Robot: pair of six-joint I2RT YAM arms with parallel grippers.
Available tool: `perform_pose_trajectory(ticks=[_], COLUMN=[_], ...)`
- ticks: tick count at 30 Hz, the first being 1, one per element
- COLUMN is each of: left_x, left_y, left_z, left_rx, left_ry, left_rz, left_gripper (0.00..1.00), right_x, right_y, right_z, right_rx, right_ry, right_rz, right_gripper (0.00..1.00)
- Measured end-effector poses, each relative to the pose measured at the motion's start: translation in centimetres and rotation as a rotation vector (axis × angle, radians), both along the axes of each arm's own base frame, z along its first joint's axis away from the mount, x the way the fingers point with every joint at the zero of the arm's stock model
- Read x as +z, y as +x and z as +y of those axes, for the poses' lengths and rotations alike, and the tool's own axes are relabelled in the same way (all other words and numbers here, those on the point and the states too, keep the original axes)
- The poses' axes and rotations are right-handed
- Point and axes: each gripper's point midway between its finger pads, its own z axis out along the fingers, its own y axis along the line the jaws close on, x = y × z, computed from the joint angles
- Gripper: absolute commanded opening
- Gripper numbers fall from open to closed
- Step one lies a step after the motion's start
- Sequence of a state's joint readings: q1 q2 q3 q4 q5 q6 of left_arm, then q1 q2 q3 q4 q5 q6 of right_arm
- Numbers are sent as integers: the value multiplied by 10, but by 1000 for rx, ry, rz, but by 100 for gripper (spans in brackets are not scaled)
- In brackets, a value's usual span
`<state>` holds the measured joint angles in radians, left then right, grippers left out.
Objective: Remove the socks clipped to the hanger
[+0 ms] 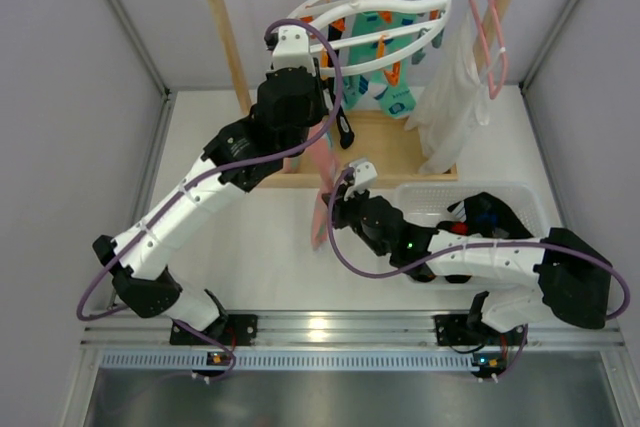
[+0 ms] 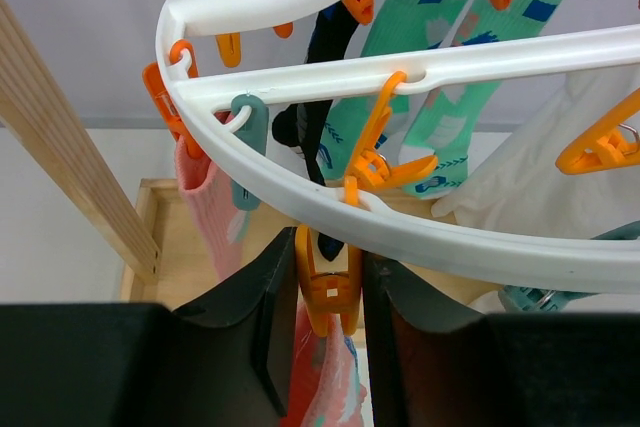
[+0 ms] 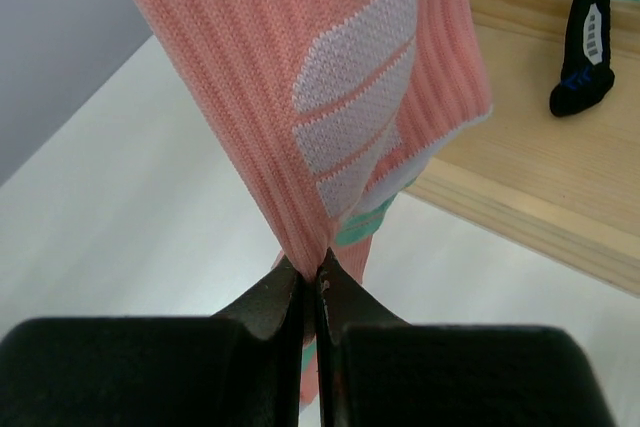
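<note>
The round white hanger (image 1: 400, 15) (image 2: 450, 239) hangs from the rail with orange and teal clips. My left gripper (image 1: 326, 75) (image 2: 328, 275) is up under its rim, jaws pressed against both sides of an orange clip (image 2: 326, 292). A pink sock (image 2: 335, 387) (image 1: 322, 197) hangs down from that clip. My right gripper (image 1: 336, 209) (image 3: 310, 282) is shut on this sock's (image 3: 300, 97) middle. Teal socks (image 2: 430, 97) (image 1: 385, 57), a black sock (image 2: 320, 77) (image 3: 585, 37) and another pink sock (image 2: 205, 207) are also clipped on.
The wooden rail frame (image 1: 228, 37) (image 2: 70, 157) stands behind, its base board (image 3: 530, 167) under the socks. A pink wire hanger (image 1: 490, 27) and a white garment (image 1: 455, 97) hang to the right. A white basket (image 1: 500, 195) with dark items sits by the right arm.
</note>
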<state>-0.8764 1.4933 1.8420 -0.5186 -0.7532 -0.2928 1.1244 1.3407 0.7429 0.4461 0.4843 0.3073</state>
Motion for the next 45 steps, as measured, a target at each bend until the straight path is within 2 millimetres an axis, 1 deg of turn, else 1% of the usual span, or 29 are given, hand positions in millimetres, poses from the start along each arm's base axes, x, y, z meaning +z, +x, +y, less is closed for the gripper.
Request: perform_pose_trajectory(ticks=[3, 5, 7, 10, 11, 12, 14, 15, 17, 18, 22, 27, 30, 32, 35, 37, 40, 43, 45], left_x=[-1, -1, -2, -4, -6, -7, -11, -13, -17, -18, -14, -7, -6, -8, -16, -21, -31, -44, -51], left_y=[1, 1, 1, 2, 2, 2, 1, 1, -1, -3, -12, -29, -39, -46, -56, -62, -70, -77, -83], left_z=[-1, -1, -1, -2, -3, -3, -5, -5, -5, -4, 3, 23, 36, 44, 58, 68, 79, 88, 94], left_rx=[0, 0, 0, -3, -7, -12, -25, -26, -32, -34, -47, -46, -42, -40, -30, -17, -6, -1, 0], left_ry=[0, 1, 2, 3, 2, 4, 2, -2, -4, -5, -25, -54, -75, -82, -83, -82, -81, -86, -94], left_rz=[0, 1, 2, 4, 5, 8, 16, 18, 26, 29, 23, 4, -5, -7, -7, -8, -3, 7, 12], left_gripper=[23, 24, 26, 37, 48, 52, 68, 76, 85, 98, 98, 98, 98, 98, 98, 98, 98, 98, 98], right_x=[-8, -7, -1, 22, 31, 37, 47, 49, 47, 45, 39, 40, 40, 34, 23, 23, 27, 31, 29], right_y=[-5, -9, -14, -23, -26, -28, -32, -33, -34, -34, -33, -34, -26, -19, -12, -10, -12, -14, -14], right_z=[-4, -9, -14, -22, -26, -30, -43, -49, -64, -71, -98, -145, -172, -193, -224, -244, -267, -285, -292], right_rx=[13, 26, 42, 64, 67, 66, 53, 40, 9, -11, -90, -218, -313, -389, -492, -557, -630, -689, -715], right_ry=[-15, -13, 1, 45, 60, 70, 79, 73, 37, 14, -63, -106, -129, -149, -175, -158, -113, -82, -67], right_rz=[9, 10, 6, -13, -19, -24, -28, -26, -13, -5, 24, 56, 87, 117, 163, 178, 177, 175, 176], right_gripper=[0, 0, 0, 0, 0, 0, 0, 0, 0, 0, 0, 0, 0, 0, 0, 0, 0, 0, 0])
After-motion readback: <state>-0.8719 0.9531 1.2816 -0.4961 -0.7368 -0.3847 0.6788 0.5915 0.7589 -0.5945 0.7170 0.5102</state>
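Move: The right hand already grips the pink sock; the white basket's middle lies about 34 cm to its right, roughly level fore-and-aft and 17 cm below, with the argyle sock some 8 cm left of that middle and 6 cm nearer. The left hand already squeezes the orange clip, right between its fingertips. From there the pink sock's middle is about 7 cm back, 2 cm right and 15 cm lower; the hanging black sock is some 10 cm ahead, 3 cm right and 13 cm lower. Still pinching the pink sock, the right hand tugs it back a few centimetres from the orange clip, rises about 5 cm, then sweeps nearly 30 cm right to over the basket, turning some 40 degrees clockwise, fingers shut. The left hand briefly keeps the clip squeezed, opens wide to let go of it, sinks slightly, then retreats left, back and down from the hanger. ##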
